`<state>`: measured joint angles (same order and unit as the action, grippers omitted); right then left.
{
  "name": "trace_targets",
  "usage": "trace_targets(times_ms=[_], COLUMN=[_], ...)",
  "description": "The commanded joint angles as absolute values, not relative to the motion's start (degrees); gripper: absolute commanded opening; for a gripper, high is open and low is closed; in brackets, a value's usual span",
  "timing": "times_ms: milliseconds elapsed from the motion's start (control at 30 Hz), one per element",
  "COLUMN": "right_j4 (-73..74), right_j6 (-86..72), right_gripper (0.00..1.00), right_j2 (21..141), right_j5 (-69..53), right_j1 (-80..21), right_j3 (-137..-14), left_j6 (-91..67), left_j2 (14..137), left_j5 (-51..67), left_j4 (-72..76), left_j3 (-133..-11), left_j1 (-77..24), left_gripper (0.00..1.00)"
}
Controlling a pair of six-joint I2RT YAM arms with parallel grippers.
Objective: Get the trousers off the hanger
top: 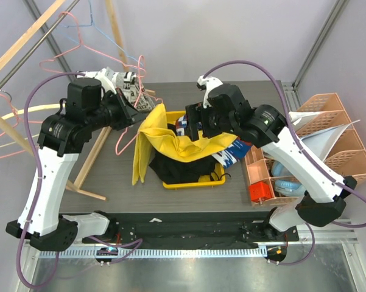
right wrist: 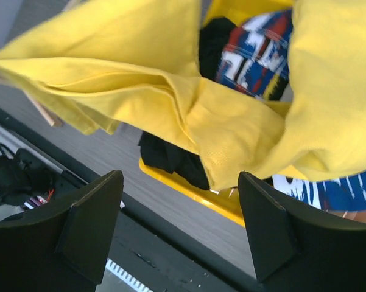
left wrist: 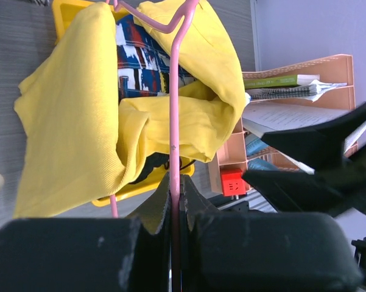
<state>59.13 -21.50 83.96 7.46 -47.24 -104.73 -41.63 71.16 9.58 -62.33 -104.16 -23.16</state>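
The yellow trousers [top: 170,143] hang over a pink wire hanger [left wrist: 173,115], one leg dropping off the left side of a yellow bin [top: 192,184], the rest lying across it. My left gripper [left wrist: 175,191] is shut on the hanger's wire, which runs straight up between the jaws. In the top view this gripper [top: 136,113] sits at the trousers' upper left. My right gripper [right wrist: 179,225] is open, its fingers wide apart just below a fold of the trousers [right wrist: 231,121], holding nothing. Its black fingers [left wrist: 310,143] show at the right of the left wrist view.
The bin also holds black clothing [right wrist: 170,158] and a blue, red and white patterned cloth [right wrist: 256,55]. Orange file organisers [top: 329,134] with papers and a red block [top: 260,193] stand to the right. A wooden rack [top: 24,36] with more pink hangers [top: 70,48] rises at the left.
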Motion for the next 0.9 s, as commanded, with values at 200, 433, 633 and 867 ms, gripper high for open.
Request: trace_targets(times_ms=[200,433,633,867], right_j4=[34.67,20.48,17.24,3.44], right_j6=[-0.26,7.38,3.61,-4.12], right_gripper=[0.84,0.85,0.55,0.08], right_j2=[87.54,90.08,92.90,88.51], right_j5=[-1.29,-5.79,-6.60,5.88], right_j1=[-54.93,-54.84,-54.93,-55.11], right_j3=[-94.32,-91.31,-92.65,-84.46], left_j6=[-43.59,-44.65,-45.26,-48.25], left_j2=[69.52,69.17,69.08,67.77], left_j5=[13.18,14.33,14.24,15.29], left_j4=[-55.19,-56.34,-56.34,-52.83], left_j3=[-108.28,-109.42,-109.42,-105.91], left_j1=[-22.94,-22.94,-22.94,-22.94], left_gripper=[0.00,0.00,0.00,0.00])
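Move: The end of the yellow trousers still draped over the hanger is my target: some 14 cm to the left of my open right hand, about 2 cm ahead and 6 cm lower. From that same hand the tray's middle lies 6 cm ahead, 3 cm left and about 29 cm down, with the black trousers in it some 2 cm ahead, 7 cm left and 26 cm down. From my left hand, the draped end is about 4 cm ahead, 2 cm right and 12 cm below. I sweep my open right hand about 14 cm left over the tray to the draped trousers, rising slightly, then dipping and easing back up to finish about 5 cm lower. It swings some 25 degrees counter-clockwise and tips its fingers up about 20, then closes them to pinch the yellow cloth by the hanger. My left hand keeps its grip on the hanger, lifting it 2 cm. ##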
